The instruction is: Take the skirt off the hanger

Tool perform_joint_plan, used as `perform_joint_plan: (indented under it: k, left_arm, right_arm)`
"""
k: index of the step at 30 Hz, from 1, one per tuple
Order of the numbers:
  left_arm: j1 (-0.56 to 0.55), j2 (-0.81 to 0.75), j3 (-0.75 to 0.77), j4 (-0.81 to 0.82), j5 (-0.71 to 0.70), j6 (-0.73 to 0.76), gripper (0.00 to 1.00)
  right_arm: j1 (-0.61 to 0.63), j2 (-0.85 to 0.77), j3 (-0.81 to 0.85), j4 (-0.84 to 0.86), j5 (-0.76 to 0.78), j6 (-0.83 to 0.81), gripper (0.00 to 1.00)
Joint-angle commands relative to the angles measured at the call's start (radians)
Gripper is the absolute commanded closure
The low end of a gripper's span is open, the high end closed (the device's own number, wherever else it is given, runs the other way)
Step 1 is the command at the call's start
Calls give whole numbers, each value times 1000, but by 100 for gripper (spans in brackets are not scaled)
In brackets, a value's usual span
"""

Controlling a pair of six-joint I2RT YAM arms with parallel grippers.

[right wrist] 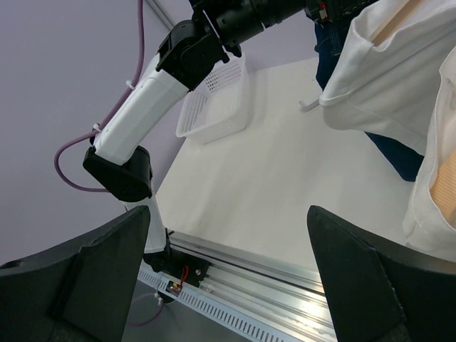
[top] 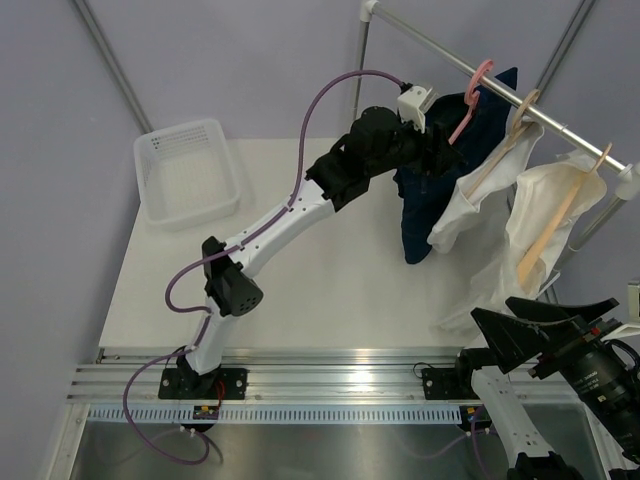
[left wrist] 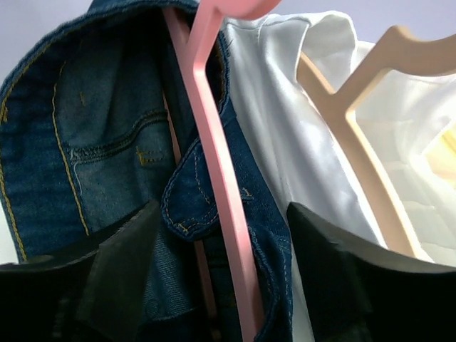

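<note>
A dark blue denim skirt [top: 420, 215] hangs on a pink hanger [top: 470, 100] near the middle of the clothes rail [top: 560, 125]. My left gripper [top: 440, 145] is raised to the skirt's waist. In the left wrist view the skirt [left wrist: 107, 128] and the pink hanger [left wrist: 217, 157] run down between the fingers of the left gripper [left wrist: 222, 235], which stand apart on either side with gaps showing. My right gripper [top: 540, 315] hovers at the near right, open and empty [right wrist: 228, 221].
Two white garments [top: 540, 200] on wooden hangers hang right of the skirt; one wooden hanger [left wrist: 356, 128] is close behind the right finger. A white basket [top: 190, 170] sits at the table's far left. The aluminium rail [right wrist: 285, 263] borders the table's near edge.
</note>
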Motion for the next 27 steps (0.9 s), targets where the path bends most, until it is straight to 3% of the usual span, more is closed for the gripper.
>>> perform_joint_plan:
  k: [1, 4, 5, 8, 9, 10, 27]
  left_arm:
    - [9, 22, 58, 52, 19, 8, 34]
    - [9, 23, 61, 57, 13, 8, 49]
    - [12, 25, 64, 57, 11, 8, 60]
    - [20, 23, 88, 54, 5, -2, 80]
    - [24, 20, 96, 52, -1, -6, 93]
    - [29, 14, 98, 54, -5, -15, 97]
    - [86, -141, 134, 98, -19, -115, 100]
  right_arm:
    - [1, 3, 27, -267, 14, -26, 1]
    - [1, 2, 27, -267, 16, -28, 1]
    - [3, 2, 27, -267, 14, -28, 1]
    - [1, 0, 25, -266, 17, -29, 0]
    - [3, 0, 27, -267, 19, -28, 1]
    - [3, 2, 27, -267, 20, -29, 1]
    - [3, -9, -28, -234, 48, -26, 0]
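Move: The near arm of the pink hanger runs between the left gripper's open fingers, about 1 cm ahead and 1 cm right; its hook on the rail is some 4 cm ahead, 8 cm right and 12 cm up. The denim skirt hangs about 6 cm ahead, 6 cm right and 6 cm below, the white garment about 3 cm back, 13 cm right and 5 cm lower. From the right hand, that hanger arm lies about 34 cm ahead, 1 cm left and 6 cm below. Close the left gripper on the near arm of the pink hanger, easing it down about 1 cm as the fingers shut. Keep the pinch and draw the hanger left and forward, along the rail towards its far left post, about 5 cm, rising some 2 cm towards the end. ##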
